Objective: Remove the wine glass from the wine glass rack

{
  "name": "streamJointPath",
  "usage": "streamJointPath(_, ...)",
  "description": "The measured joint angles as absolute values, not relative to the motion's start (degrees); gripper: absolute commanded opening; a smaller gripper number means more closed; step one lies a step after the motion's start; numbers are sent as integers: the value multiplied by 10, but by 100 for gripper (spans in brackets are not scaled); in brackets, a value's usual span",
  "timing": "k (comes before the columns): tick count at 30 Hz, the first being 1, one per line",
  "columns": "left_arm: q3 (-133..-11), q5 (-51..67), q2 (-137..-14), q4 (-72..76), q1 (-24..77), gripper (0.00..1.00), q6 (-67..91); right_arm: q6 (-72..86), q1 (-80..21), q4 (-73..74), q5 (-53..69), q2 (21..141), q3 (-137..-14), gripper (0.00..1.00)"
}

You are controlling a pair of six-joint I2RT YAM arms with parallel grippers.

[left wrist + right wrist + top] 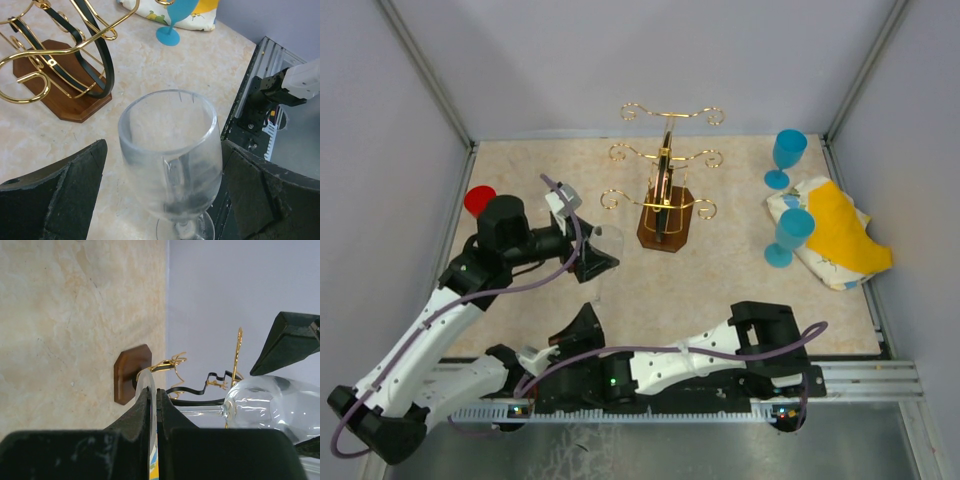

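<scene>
A clear wine glass stands upright, off the wine glass rack and in front of it to the left. My right gripper is shut on the glass's round foot, pinched edge-on between its black fingers. The stem and bowl run off to the right in that view. My left gripper is open, its jaws standing either side of the bowl with a gap on the left side. The gold wire rack on its brown base holds no glass.
Two blue goblets stand at the right beside a yellow and white pouch. A red cup sits at the far left. The metal rail runs along the near table edge.
</scene>
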State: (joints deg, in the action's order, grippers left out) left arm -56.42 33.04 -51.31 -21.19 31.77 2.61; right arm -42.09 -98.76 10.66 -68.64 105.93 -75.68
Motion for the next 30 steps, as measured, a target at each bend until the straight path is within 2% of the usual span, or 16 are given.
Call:
streamJointPath(5, -561, 330, -521, -210, 329, 97, 29, -440, -988, 90, -686, 1066, -762, 0)
streamJointPath(8, -559, 329, -522, -209, 337, 85, 32, -450, -988, 81, -686, 1066, -762, 0)
streamJointPath(15, -554, 318, -526, -206, 346, 68, 43, -456, -987, 76, -686, 1066, -762, 0)
streamJointPath(19, -554, 314, -528, -205, 347, 64, 49, -456, -987, 76, -687, 1066, -762, 0)
streamJointPath(20, -554, 314, -528, -204, 347, 63, 51, -456, -987, 76, -688, 1066, -762, 3)
streamJointPath(26, -554, 301, -533, -203, 348, 62, 58, -450, -987, 72, -704, 1066, -762, 83)
streamJointPath(28, -554, 293, -533, -204, 348, 61, 58, -439, -987, 82, -714, 1066, -761, 98)
streamJointPath(30, -554, 282, -533, -204, 348, 61, 58, -414, -987, 104, -723, 1066, -761, 99)
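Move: The wine glass's bowl already stands between my left hand's open fingers, its middle some 2 cm to the right of that hand and 2 cm above. The rack's lower left hook is about 12 cm ahead, 2 cm right and 6 cm lower; its wooden base lies some 20 cm ahead, 13 cm right and 29 cm down. My right hand still pinches the foot, with the bowl about 4 cm ahead, straight above by some 12 cm. I close my left fingers around the bowl, easing that hand about 1 cm right and 1.5 cm down, until they stop on the glass still three quarters open. While my left hand keeps that grip, my right hand, almost still under the bowl, spreads its fingers nearly fully and lets go of the foot, starting to drift about 1 cm to the right. ##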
